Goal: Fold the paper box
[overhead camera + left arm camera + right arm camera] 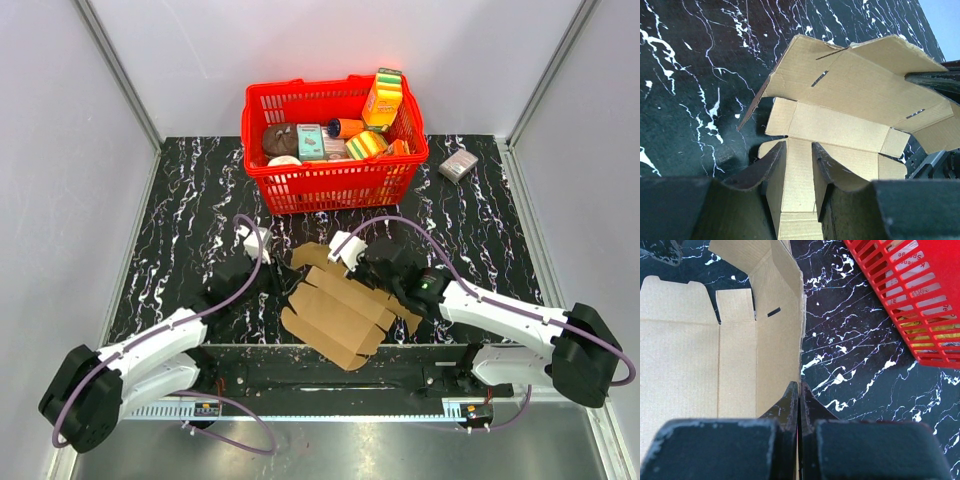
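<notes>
The paper box is a brown, unprinted cardboard sheet with creases and flaps, lying partly opened between the two arms. My left gripper reaches in from its left side. In the left wrist view the cardboard of the box shows beyond the gap between the fingers of the left gripper, which is partly open and holding nothing. My right gripper is at the sheet's far right edge. Seen from the right wrist, a raised side panel of the box runs into the right gripper, whose jaws are pinched together on it.
A red plastic basket with several printed packages stands behind the sheet, its corner close to the right gripper. A small grey-pink box lies to the basket's right. Black marble tabletop, with white walls on three sides.
</notes>
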`<act>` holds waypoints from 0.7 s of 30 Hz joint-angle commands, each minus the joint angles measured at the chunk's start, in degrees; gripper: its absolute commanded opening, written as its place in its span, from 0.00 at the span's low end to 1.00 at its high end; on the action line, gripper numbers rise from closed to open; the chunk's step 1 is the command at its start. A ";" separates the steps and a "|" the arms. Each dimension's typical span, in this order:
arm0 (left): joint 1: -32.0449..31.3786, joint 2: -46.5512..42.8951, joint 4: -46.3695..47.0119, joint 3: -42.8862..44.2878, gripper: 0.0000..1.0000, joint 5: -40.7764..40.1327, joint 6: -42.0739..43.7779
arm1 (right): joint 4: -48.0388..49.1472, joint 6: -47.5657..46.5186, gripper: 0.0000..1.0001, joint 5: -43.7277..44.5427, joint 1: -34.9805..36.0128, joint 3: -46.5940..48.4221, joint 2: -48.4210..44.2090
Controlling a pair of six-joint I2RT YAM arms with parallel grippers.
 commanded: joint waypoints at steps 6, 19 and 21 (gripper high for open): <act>0.31 5.47 8.55 -0.90 0.16 0.34 -2.48 | -0.48 0.92 0.00 -1.18 1.24 1.95 -0.42; 0.31 14.88 11.44 2.52 0.00 -4.84 0.69 | -0.66 2.33 0.00 -1.80 2.12 1.86 -0.15; 0.31 16.36 11.71 3.40 0.00 -5.03 1.39 | -0.66 2.50 0.00 -1.80 2.21 1.69 -0.24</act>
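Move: The raised panel's left end flap stands about 5 cm ahead of the left gripper, 4 cm to its right and some 3 cm lower. The raised panel's middle is about 2 cm ahead and 13 cm right of it, and the box's flat base panel 6 cm back and 11 cm right, some 8 cm below. From the right gripper, which holds the raised panel's upper edge, that flap lies about 4 cm ahead and 10 cm left. Shut the left gripper's partly open fingers while sinking it about 5 cm, easing some 1 cm forward towards the raised panel's left end flap, so the closed tips come down close by its outer side. Meanwhile keep the right gripper's pinch on the raised panel's edge and draw it slowly a centimetre or so back and to the left. ##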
